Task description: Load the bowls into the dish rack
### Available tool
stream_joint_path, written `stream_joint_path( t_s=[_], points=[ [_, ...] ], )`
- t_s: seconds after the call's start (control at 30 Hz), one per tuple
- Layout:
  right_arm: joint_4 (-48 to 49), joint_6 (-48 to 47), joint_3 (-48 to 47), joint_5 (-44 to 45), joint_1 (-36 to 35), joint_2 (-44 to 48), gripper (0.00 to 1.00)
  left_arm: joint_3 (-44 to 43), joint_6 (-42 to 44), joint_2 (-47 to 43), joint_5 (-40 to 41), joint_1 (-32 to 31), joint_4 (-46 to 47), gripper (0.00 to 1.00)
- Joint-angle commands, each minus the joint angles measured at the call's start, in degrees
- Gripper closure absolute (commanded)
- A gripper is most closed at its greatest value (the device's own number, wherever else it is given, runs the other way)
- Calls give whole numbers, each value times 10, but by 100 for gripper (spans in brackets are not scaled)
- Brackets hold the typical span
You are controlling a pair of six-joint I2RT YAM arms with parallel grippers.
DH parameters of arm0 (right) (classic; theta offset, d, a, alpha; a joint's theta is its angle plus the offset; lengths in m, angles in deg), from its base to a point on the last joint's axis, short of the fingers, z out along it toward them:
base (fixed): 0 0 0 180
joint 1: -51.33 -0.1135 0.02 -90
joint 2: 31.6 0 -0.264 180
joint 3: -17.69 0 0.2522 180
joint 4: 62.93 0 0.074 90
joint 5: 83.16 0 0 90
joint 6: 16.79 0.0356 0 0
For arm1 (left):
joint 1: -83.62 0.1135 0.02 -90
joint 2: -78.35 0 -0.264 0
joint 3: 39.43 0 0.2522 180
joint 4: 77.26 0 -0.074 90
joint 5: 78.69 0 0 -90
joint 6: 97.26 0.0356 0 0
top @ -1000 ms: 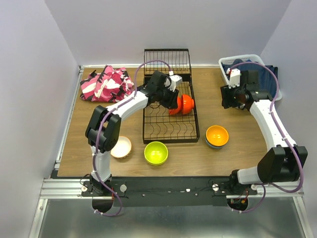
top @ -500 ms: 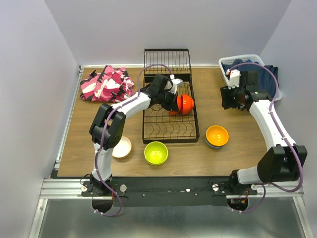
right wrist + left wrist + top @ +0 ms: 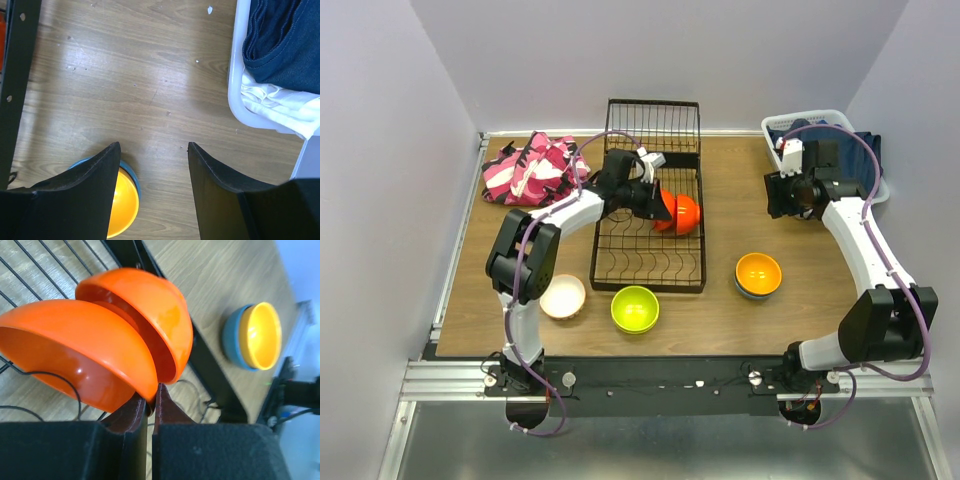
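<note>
The black wire dish rack (image 3: 645, 262) lies mid-table. Two red-orange bowls (image 3: 678, 212) stand on edge among its tines at the right side. My left gripper (image 3: 655, 203) is shut on the rim of the nearer red-orange bowl (image 3: 75, 350), fingertips (image 3: 151, 392) pinching it; the second red-orange bowl (image 3: 155, 310) leans just behind. An orange bowl (image 3: 759, 272) sits nested in a blue bowl (image 3: 748, 292) right of the rack. A lime green bowl (image 3: 635, 307) and a cream-white bowl (image 3: 563, 297) sit in front. My right gripper (image 3: 154, 145) is open and empty above the table.
A white laundry basket (image 3: 775, 128) with dark blue clothing stands at the back right; its rim (image 3: 235, 95) shows in the right wrist view. A pink patterned cloth (image 3: 535, 168) lies at the back left. The rack's upright section (image 3: 653, 122) stands at the back.
My left gripper has moved left with the red-orange bowl in it, and the whole dish rack has slid left with it. The right arm has not moved.
</note>
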Motion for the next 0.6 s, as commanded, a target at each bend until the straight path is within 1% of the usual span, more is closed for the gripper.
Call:
stream_joint_path(
  t_s=[0.0, 0.07, 0.13, 0.17, 0.2, 0.23, 0.3, 0.33, 0.37, 0.4, 0.43, 0.47, 0.53, 0.57],
  points=[
    [-4, -1, -19, 17, -3, -8, 36, 23, -108, -41, -104, 25, 149, 100],
    [-7, -1, -17, 20, -3, -8, 36, 41, -136, -35, -130, 34, 204, 100],
    [-10, -2, -15, 24, -3, -8, 36, 51, -173, -32, -156, 38, 236, 100],
    [-11, -2, -16, 24, -3, -8, 36, 66, -191, -24, -174, 43, 296, 100],
    [-12, -3, -15, 24, -3, -9, 36, 74, -232, -20, -187, 45, 322, 100],
    [-13, -3, -16, 28, -3, -10, 36, 79, -247, -17, -202, 46, 339, 100],
    [-14, -6, -19, 31, -3, -13, 36, 96, -289, -4, -221, 53, 418, 100],
    [-16, -7, -21, 32, -3, -16, 36, 103, -335, 1, -232, 57, 450, 100],
    [-17, -7, -23, 33, -3, -19, 36, 110, -367, 15, -248, 59, 515, 100],
    [-18, -7, -26, 34, -3, -22, 36, 112, -395, 24, -260, 64, 548, 100],
    [-20, -7, -30, 35, -3, -26, 36, 113, -461, 33, -271, 66, 587, 100],
    [-21, -8, -34, 35, -3, -29, 36, 111, -495, 55, -288, 67, 667, 100],
    [-25, -8, -39, 36, -3, -33, 36, 107, -554, 75, -298, 71, 732, 100],
    [-25, -8, -42, 37, -3, -36, 36, 97, -599, 95, -307, 71, 785, 100]
  ],
)
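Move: The orange bowl in the left hand's shut fingers has its middle about 3 cm ahead of that hand and 3 cm lower. The other orange bowl stands in the dish rack, roughly 6 cm right of the hand, 1 cm ahead and 4 cm lower. On the table some 9 cm below, the green bowl lies 24 cm back and 8 cm left, the yellow bowl 15 cm back and 24 cm right. From the right hand the other orange bowl is about 21 cm left, 1 cm ahead and 10 cm down. The held orange bowl, still pinched at its rim, is raised up and away from the other orange bowl by the left hand, slowly at first and then quicker, about 6 cm in all. The wrist meanwhile swings the fingertips upward some 30 degrees, from slanting down to the right to pointing nearly level to the right; the fingers keep their hold. ##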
